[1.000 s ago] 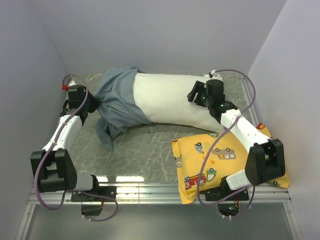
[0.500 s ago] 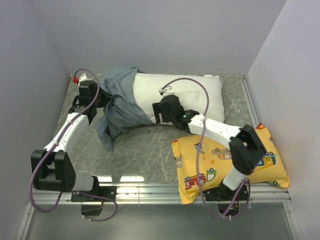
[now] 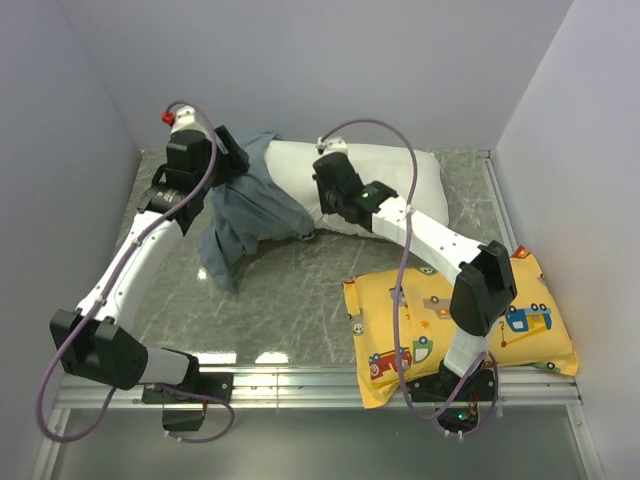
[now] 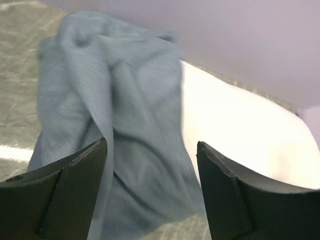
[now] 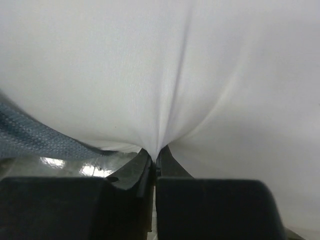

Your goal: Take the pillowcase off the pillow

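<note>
The blue-grey pillowcase (image 3: 250, 205) is bunched over the left end of the white pillow (image 3: 400, 175) at the back of the table. My left gripper (image 3: 232, 150) hovers open above the bunched cloth. In the left wrist view its gripper (image 4: 150, 185) has nothing between the fingers; the pillowcase (image 4: 115, 110) and the pillow (image 4: 240, 125) lie below. My right gripper (image 3: 325, 205) sits on the pillow just right of the cloth's edge. In the right wrist view that gripper (image 5: 156, 155) is shut on a pinch of white pillow (image 5: 175, 65) fabric, with the pillowcase (image 5: 30, 135) at the left.
A yellow pillow (image 3: 450, 320) with a cartoon-vehicle print lies at the front right, under the right arm's elbow. Walls close in the marbled table (image 3: 290, 290) at the left, back and right. A metal rail runs along the near edge.
The left gripper let go of the pillowcase, opened and rose toward the back. The right arm swung from the pillow's right end to beside the pillowcase and shut on the pillow.
</note>
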Robot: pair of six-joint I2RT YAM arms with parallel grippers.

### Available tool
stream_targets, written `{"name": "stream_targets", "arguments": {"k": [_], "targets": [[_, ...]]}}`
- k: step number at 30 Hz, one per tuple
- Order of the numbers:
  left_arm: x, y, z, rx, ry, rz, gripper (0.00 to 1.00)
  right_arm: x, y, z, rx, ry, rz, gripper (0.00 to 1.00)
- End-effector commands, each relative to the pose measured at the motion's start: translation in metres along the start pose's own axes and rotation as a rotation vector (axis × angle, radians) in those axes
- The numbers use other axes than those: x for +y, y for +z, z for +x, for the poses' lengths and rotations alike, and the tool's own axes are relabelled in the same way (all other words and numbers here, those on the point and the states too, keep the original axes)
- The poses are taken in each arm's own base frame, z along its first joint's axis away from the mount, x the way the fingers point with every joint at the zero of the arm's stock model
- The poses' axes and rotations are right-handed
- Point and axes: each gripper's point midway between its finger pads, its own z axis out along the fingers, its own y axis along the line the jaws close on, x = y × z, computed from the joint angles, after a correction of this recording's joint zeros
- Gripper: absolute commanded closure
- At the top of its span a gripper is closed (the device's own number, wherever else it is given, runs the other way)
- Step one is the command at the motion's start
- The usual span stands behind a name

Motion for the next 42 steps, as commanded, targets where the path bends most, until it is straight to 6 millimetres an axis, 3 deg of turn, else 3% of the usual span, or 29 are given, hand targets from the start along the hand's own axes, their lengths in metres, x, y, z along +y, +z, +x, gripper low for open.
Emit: {"name": "stream_targets", "arguments": {"k": [1, 5, 6, 8, 9, 11, 12, 16, 18, 19, 20, 22, 23, 25, 28, 30, 31, 32, 35, 36, 38, 42], "targets": [[-0.043, -0.045, -0.024, -0.078, 0.081, 0.08, 0.22, -0.023, -0.049, -0.084, -0.166, 0.103, 0.008, 1.0], [-0.063, -0.069, 0.005, -0.057, 0.089, 0.124, 0.22, -0.037, -0.054, -0.107, -0.188, 0.137, 0.004, 1.0], [-0.069, -0.075, 0.024, -0.028, 0.097, 0.141, 0.22, -0.037, -0.056, -0.114, -0.2, 0.146, -0.005, 1.0], [-0.067, -0.077, 0.04, -0.03, 0.093, 0.109, 0.22, -0.041, -0.053, -0.116, -0.195, 0.16, -0.012, 1.0], [-0.067, -0.075, 0.064, 0.007, 0.117, 0.106, 0.22, -0.041, -0.052, -0.119, -0.197, 0.169, -0.021, 1.0], [-0.063, -0.07, 0.081, 0.019, 0.133, 0.071, 0.22, -0.039, -0.051, -0.119, -0.191, 0.175, -0.038, 1.0], [-0.065, -0.066, 0.1, 0.05, 0.166, 0.055, 0.22, -0.038, -0.051, -0.118, -0.191, 0.177, -0.041, 1.0], [-0.047, -0.049, 0.124, 0.052, 0.252, -0.109, 0.23, -0.039, -0.049, -0.111, -0.176, 0.179, -0.043, 1.0], [-0.037, -0.042, 0.128, 0.048, 0.271, -0.182, 0.3, -0.044, -0.048, -0.105, -0.17, 0.18, -0.035, 1.0], [-0.035, -0.041, 0.128, 0.042, 0.274, -0.199, 0.33, -0.048, -0.046, -0.105, -0.172, 0.186, -0.032, 1.0], [-0.032, -0.039, 0.13, 0.042, 0.273, -0.212, 0.47, -0.05, -0.047, -0.104, -0.172, 0.193, -0.035, 1.0], [-0.025, -0.04, 0.127, 0.021, 0.276, -0.245, 0.66, -0.061, -0.044, -0.102, -0.167, 0.213, -0.039, 1.0], [-0.022, -0.041, 0.126, 0.013, 0.277, -0.254, 0.84, -0.065, -0.045, -0.102, -0.17, 0.221, -0.04, 1.0], [-0.013, -0.039, 0.121, 0.006, 0.273, -0.283, 0.97, -0.075, -0.048, -0.103, -0.181, 0.235, -0.041, 1.0], [0.009, -0.032, 0.115, 0.027, 0.206, -0.295, 1.0, -0.092, -0.054, -0.106, -0.197, 0.252, -0.018, 1.0], [0.037, -0.029, 0.099, -0.005, 0.113, -0.315, 0.99, -0.101, -0.057, -0.105, -0.202, 0.266, -0.006, 1.0], [0.038, -0.027, 0.102, 0.029, 0.046, -0.263, 0.99, -0.113, -0.057, -0.105, -0.199, 0.281, 0.012, 1.0], [0.066, -0.027, 0.087, -0.019, -0.039, -0.284, 1.0, -0.119, -0.055, -0.102, -0.194, 0.293, 0.02, 1.0], [0.097, -0.032, 0.08, -0.039, -0.17, -0.272, 1.0, -0.14, -0.058, -0.101, -0.205, 0.329, 0.036, 1.0], [0.117, -0.032, 0.07, -0.069, -0.207, -0.317, 0.99, -0.142, -0.06, -0.098, -0.205, 0.338, 0.037, 1.0], [0.137, -0.035, 0.058, -0.098, -0.261, -0.352, 1.0, -0.147, -0.063, -0.099, -0.208, 0.355, 0.032, 1.0], [0.134, -0.037, 0.039, -0.12, -0.273, -0.309, 0.99, -0.141, -0.08, -0.106, -0.242, 0.352, -0.008, 1.0]]}}
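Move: Back and to the right of the left hand is the near corner of the pillowcase's hem: about 8 cm back, 10 cm right and 13 cm below. The pillow's middle lies some 26 cm right of that hand, 4 cm farther out and 19 cm down. A slack flap of the pillowcase hangs 9 cm behind it, 2 cm left, roughly 25 cm below. The shut right hand grips the pillow, whose middle is 7 cm ahead, 7 cm right and 8 cm below; the hem corner is 5 cm left of it, 4 cm back and 3 cm lower. Swinging back and right, then dropping, the open left hand reaches the near part of the pillowcase's hem, pinches it shut, and hauls it left about 18 cm, turning counter-clockwise. The right hand keeps its pinch on the pillow throughout, lifting some 6 cm first and later drawing it right, roughly 12 cm in all, against that pull. ##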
